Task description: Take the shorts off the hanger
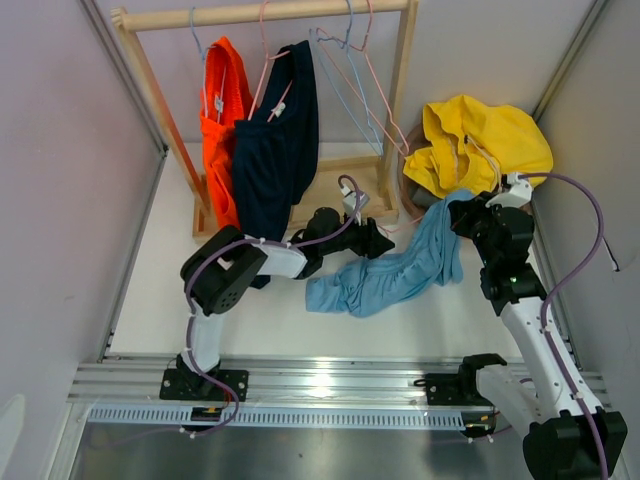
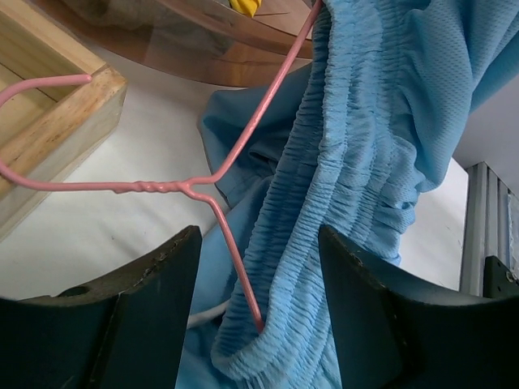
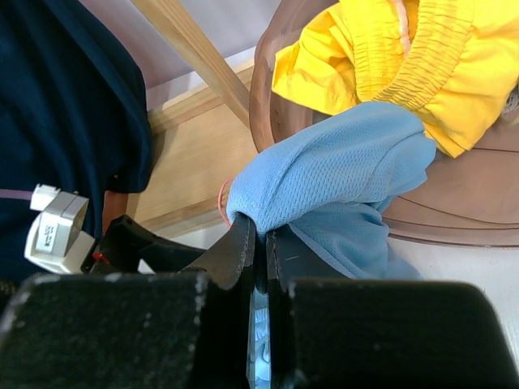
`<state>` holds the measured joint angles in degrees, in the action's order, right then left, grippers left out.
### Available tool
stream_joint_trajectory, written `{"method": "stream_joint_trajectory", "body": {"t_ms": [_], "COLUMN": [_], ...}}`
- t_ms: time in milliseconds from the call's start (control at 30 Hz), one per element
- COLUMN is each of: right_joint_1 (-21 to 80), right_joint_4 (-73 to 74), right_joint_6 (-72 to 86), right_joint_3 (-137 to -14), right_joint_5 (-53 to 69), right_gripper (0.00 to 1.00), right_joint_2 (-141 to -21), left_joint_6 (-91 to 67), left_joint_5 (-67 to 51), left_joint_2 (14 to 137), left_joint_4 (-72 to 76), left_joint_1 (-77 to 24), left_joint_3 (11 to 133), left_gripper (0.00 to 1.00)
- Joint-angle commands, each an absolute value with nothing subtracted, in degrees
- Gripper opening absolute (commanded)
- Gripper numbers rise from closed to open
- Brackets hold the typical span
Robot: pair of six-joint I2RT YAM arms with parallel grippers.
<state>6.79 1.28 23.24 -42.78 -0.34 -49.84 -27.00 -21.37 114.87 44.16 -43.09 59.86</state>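
Note:
Light blue shorts (image 1: 400, 270) lie crumpled on the white table between the arms. My right gripper (image 1: 465, 215) is shut on one end of them (image 3: 324, 162) and holds it up beside the yellow garment. A thin pink wire hanger (image 2: 166, 186) has one arm running down inside the ribbed waistband (image 2: 357, 146). My left gripper (image 2: 259, 243) stands open around that hanger arm and the waistband edge, with both dark fingers apart from them. In the top view the left gripper (image 1: 375, 240) sits at the middle of the shorts' back edge, by the rack's base.
A wooden rack (image 1: 260, 14) at the back carries orange shorts (image 1: 222, 120), navy shorts (image 1: 275, 150) and empty wire hangers (image 1: 350, 80). A yellow garment (image 1: 480, 140) lies in a round brown tray (image 3: 268, 97) at the right. Grey walls close both sides.

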Motion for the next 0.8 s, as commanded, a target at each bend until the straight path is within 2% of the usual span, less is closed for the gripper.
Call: {"method": "stream_joint_trajectory", "body": {"t_ms": [0,367,467,567,600,633,667,767], "right_joint_1": [6.9,6.9,6.9,6.9,6.9,6.9,6.9,6.9], "right_joint_4": [-0.9,-1.9,-1.9,-2.0,-2.1,-2.1,-2.1,-2.3], "right_joint_6": [22.0,22.2,22.1,21.9,21.9,22.0,21.9,22.1], "right_joint_3": [-44.8,-44.8,-45.0,-45.0,-45.0,-44.9,-44.8,-44.5], "right_joint_5": [1.0,1.5,1.4,1.3,1.3,1.3,1.4,1.2], "right_gripper": [0.0,0.0,0.0,0.0,0.0,0.0,0.0,0.0], "right_joint_2": [-50.3,-51.9,-52.4,-52.6,-52.7,-52.8,-52.9,-52.9], "left_joint_6": [-27.5,-26.8,-27.7,-28.9,-29.6,-29.8,-30.1,-30.5], "left_joint_5": [-22.0,-19.6,-20.5,-21.7,-22.2,-23.0,-23.7,-24.7], "left_joint_2": [117.0,120.9,122.7,124.2,124.5,124.9,125.1,123.5], "left_joint_4": [48.1,46.1,46.2,46.8,47.2,47.5,47.8,49.2], "left_joint_1": [-43.7,-43.7,-43.7,-43.7,-43.7,-43.7,-43.7,-43.7], "left_joint_3": [63.0,64.9,66.4,67.7,68.0,68.2,68.4,66.8], "left_gripper": [0.65,0.63,0.56,0.35,0.14,0.06,0.0,0.0]}}
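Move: My left hand, open and pointing right, has the pink hanger's near arm about 3 cm to its right, 4 cm below and 1 cm ahead. The blue shorts lie bunched about 6 cm back, 5 cm right and 7 cm down; the rack's near right corner is about 6 cm ahead and 3 cm right. From my right hand, already pinching the shorts' waist, that hanger arm lies some 12 cm left, 20 cm below, about 1 cm ahead. I sink my left hand about 4 cm, easing roughly 2 cm right and a little forward, until the pink hanger's near arm sits between my fingertips beside the waistband. Then I shut the fingers from well open and pinch the wire. My right hand keeps its grip on the blue shorts, lowering them about 2 cm. ##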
